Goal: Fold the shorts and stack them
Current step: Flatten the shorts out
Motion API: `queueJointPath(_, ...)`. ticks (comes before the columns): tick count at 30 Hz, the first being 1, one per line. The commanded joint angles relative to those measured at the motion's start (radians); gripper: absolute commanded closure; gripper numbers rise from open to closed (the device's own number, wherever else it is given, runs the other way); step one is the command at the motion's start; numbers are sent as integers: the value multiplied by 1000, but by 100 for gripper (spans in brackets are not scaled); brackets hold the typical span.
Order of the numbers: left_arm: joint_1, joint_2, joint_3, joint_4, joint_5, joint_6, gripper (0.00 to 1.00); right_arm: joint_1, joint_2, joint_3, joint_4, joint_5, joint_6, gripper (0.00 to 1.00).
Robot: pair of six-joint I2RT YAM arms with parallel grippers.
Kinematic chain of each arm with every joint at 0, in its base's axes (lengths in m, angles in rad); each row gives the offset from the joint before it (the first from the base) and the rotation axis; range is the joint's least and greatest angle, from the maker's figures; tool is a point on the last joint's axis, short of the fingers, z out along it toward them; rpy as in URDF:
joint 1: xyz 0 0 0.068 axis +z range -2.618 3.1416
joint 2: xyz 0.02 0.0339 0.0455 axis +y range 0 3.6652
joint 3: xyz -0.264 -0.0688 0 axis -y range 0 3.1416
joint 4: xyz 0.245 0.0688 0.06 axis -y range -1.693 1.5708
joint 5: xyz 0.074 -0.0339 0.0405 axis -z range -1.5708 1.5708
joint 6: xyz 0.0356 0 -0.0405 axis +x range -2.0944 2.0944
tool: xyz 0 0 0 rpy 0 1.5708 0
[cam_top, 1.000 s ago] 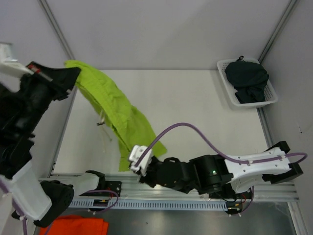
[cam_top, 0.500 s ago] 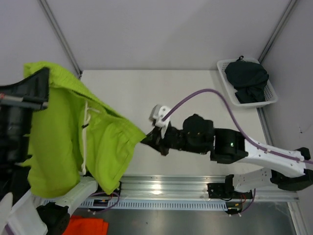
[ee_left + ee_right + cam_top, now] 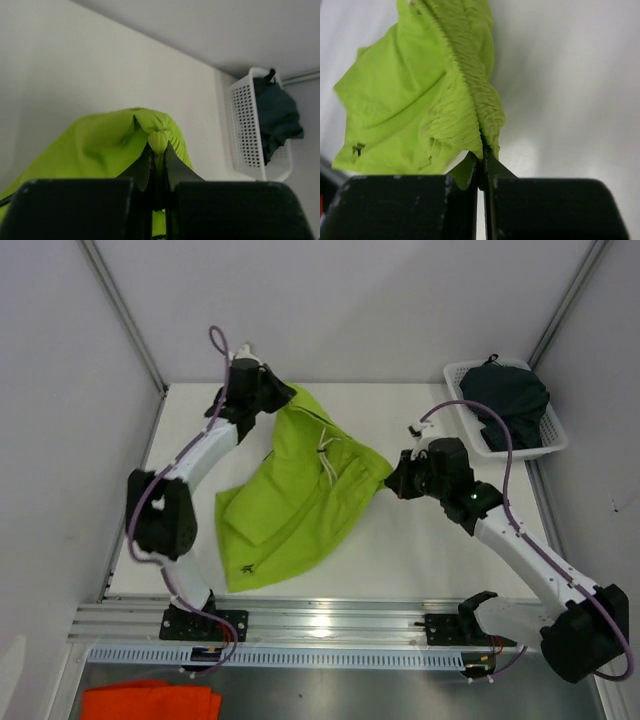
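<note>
The lime green shorts [image 3: 300, 495] hang spread between my two grippers over the table, waistband up and legs trailing toward the near left. My left gripper [image 3: 272, 395] is shut on the waistband's far-left corner [image 3: 159, 140]. My right gripper [image 3: 392, 480] is shut on the waistband's right corner [image 3: 487, 127]. The white drawstring [image 3: 328, 458] dangles at the middle. The dark navy-charcoal shorts [image 3: 505, 400] lie bunched in the white basket [image 3: 462, 410] at the far right, also seen in the left wrist view [image 3: 277, 117].
An orange cloth [image 3: 150, 702] lies below the table's near rail at the bottom left. The metal rail [image 3: 320, 625] runs along the near edge. Frame posts [image 3: 125, 315] stand at the far corners.
Both arms swung from the near left out over the table. The green shorts went from hanging bunched at the left to stretched wide by the waistband at mid-table.
</note>
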Motion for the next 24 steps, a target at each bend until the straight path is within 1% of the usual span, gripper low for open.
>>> queueJointPath(1,-8,220,211,251,49,-47,100,-183,28,-25,31,6,76,100)
queueJointPath(2,-23,295,438,184,84,-33,96,-258,39,-31,34,-12,84,100)
queueJointPath(3,-34,370,537,112,133,-14,78,-277,45,-46,28,-22,86,100)
queueJointPath(4,-45,511,758,18,135,9,57,-284,48,-51,17,-13,76,100)
queueJointPath(5,-57,574,874,-80,129,40,22,-284,46,-57,4,7,67,100)
queueJointPath(6,-79,621,1064,-231,112,96,2,-281,45,-74,-21,35,60,100)
queueJointPath(7,-85,642,1157,-274,56,115,1,-285,33,-88,-27,41,62,100)
queueJointPath(8,-92,614,1152,-282,34,131,1,-288,22,-105,-29,41,64,100)
queueJointPath(9,-93,566,986,-248,29,131,1,-291,13,-121,-27,30,69,100)
queueJointPath(10,-91,507,910,-206,27,134,1,-291,-4,-153,-29,29,82,98)
queueJointPath(11,-91,388,839,-134,20,149,1,-293,-13,-164,-32,29,87,90)
queueJointPath(12,-91,338,711,-130,1,158,1,-291,-20,-174,-42,26,92,82)
queueJointPath(13,-91,295,684,-166,-26,169,1,-291,-36,-186,-50,27,96,75)
queueJointPath(14,-91,227,670,-205,-35,200,1,-293,-50,-191,-61,35,96,54)
queueJointPath(16,-93,172,620,-297,-52,215,1,-291,-79,-194,-95,56,93,48)
queueJointPath(17,-93,109,565,-349,-75,233,1,-290,-114,-192,-116,61,90,32)
queueJointPath(18,-93,75,528,-362,-71,240,1,-288,-133,-191,-130,70,92,31)
queueJointPath(19,-93,35,391,-374,-72,238,1,-284,-151,-189,-136,70,93,30)
queueJointPath(20,-93,-3,330,-365,-66,235,1,-276,-183,-188,-147,67,101,30)
queueJointPath(21,-93,-84,284,-345,-65,237,1,-265,-196,-185,-153,64,108,31)
queueJointPath(22,-93,-123,239,-307,-65,235,1,-244,-208,-181,-161,61,118,32)
queueJointPath(23,-93,-159,87,-285,-39,238,1,-230,-227,-175,-170,59,133,34)
queueJointPath(24,-93,-222,43,-264,-37,238,1,-218,-237,-174,-177,66,144,34)
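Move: Both hands still pinch the stretched waistband of the shorts. From the left hand the drawstring lies about 11 cm back, 11 cm right and a little lower; the shorts' middle is some 17 cm back, 4 cm right and 16 cm below. The bare table the waistband goes to is about 7 cm back, 37 cm right and 23 cm down from the left hand; from the right hand it lies some 15 cm ahead, 12 cm right and 18 cm down. The white basket stands roughly 30 cm ahead, 35 cm right and 14 cm below the right hand. The left hand lets go of the waistband while whipping forward and right, about 13 and 11 cm with a slight dip, then pulls back and climbs, fingers wide, to end some 11 cm above its start. The right keeps its pinch as it goes right about 10 cm, first edging forward and then back, and sinks some 8 cm, turning clockwise about 20 degrees and tipping down; it opens low at the near waistband corner and starts to rise. ##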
